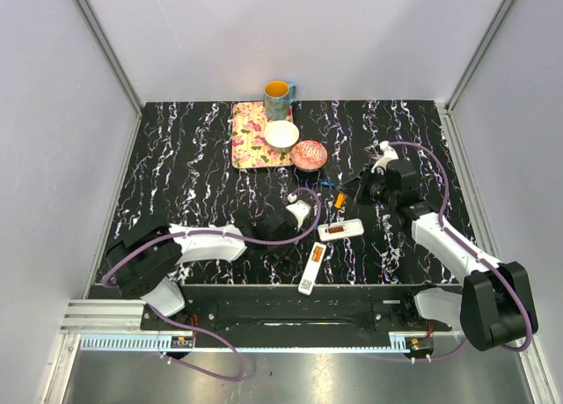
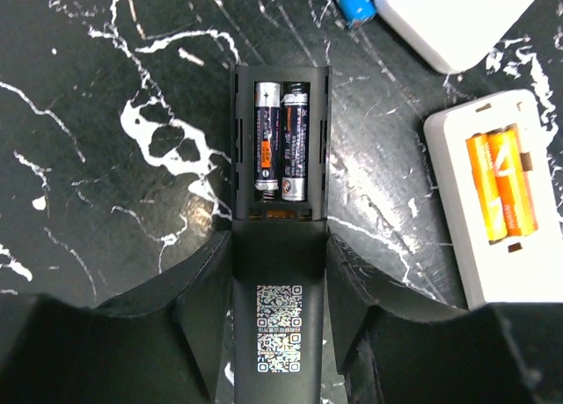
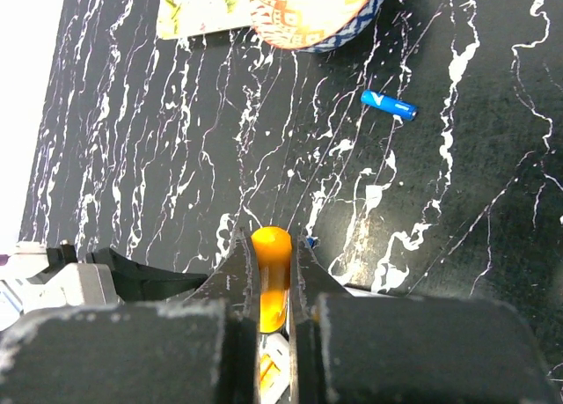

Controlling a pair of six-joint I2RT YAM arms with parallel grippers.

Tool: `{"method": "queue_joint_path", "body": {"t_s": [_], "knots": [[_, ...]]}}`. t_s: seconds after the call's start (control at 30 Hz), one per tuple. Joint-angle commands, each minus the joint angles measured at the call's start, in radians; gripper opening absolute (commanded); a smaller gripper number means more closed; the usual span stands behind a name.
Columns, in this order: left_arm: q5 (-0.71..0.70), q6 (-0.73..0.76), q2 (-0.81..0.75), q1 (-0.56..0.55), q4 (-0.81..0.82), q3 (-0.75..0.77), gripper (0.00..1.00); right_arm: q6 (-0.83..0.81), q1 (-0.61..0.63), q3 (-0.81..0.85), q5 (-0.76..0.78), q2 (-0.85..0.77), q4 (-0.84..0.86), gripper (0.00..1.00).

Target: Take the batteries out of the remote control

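Observation:
My left gripper (image 2: 278,246) is shut on the sides of a black remote control (image 2: 280,334) that lies back-up with its cover off. Two dark batteries (image 2: 280,140) sit side by side in its open bay. To its right a white remote (image 2: 493,237) holds two orange batteries (image 2: 501,184). A loose blue battery (image 3: 388,104) lies on the table. My right gripper (image 3: 272,246) is shut on the orange handle of a screwdriver (image 3: 271,254). From above, the left gripper (image 1: 295,217) and right gripper (image 1: 350,193) stand near mid-table.
Two open white remotes (image 1: 340,231) (image 1: 311,268) lie near the front. At the back are a floral tray (image 1: 251,135), a white bowl (image 1: 281,135), a red patterned bowl (image 1: 309,155) and a yellow mug (image 1: 278,96). Walls enclose the table.

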Motion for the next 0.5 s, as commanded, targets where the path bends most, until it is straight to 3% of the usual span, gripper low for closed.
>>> {"method": "queue_joint_path", "body": {"t_s": [0.0,0.2,0.37,0.47], "knots": [[-0.062,0.000,-0.034,0.006,-0.110,-0.025,0.20,-0.004,0.005,0.022,-0.059,-0.024,0.006,0.00],[-0.075,0.032,0.034,0.014,-0.124,0.026,0.27,0.000,0.007,0.052,-0.114,0.022,0.034,0.00],[-0.070,0.022,0.022,0.031,-0.121,0.026,0.73,-0.004,0.007,0.087,-0.138,0.100,0.061,0.00],[-0.041,0.014,-0.026,0.043,-0.102,0.009,0.81,-0.007,0.007,0.110,-0.166,0.149,0.091,0.00]]}}
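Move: The left gripper straddles the black remote just behind its open bay; the two batteries lie about 3 cm ahead of it and 3 cm right, nearly level. From there the orange-battery remote is some 7 cm right and 4 cm back, the near blue battery about 11 cm ahead and 8 cm right. From the right gripper, holding the screwdriver, the black remote's batteries are roughly 8 cm back, 13 cm left and 13 cm below; the emptied white remote is about 2 cm back, 1 cm left. Keep the left gripper low at the black remote while it eases about 1 cm to the left, then spread its fingers to let the remote go. Meanwhile carry the screwdriver, still gripped in the right hand, some 2 cm left and then about 1 cm down towards the black remote's battery bay, turning slightly counter-clockwise. ##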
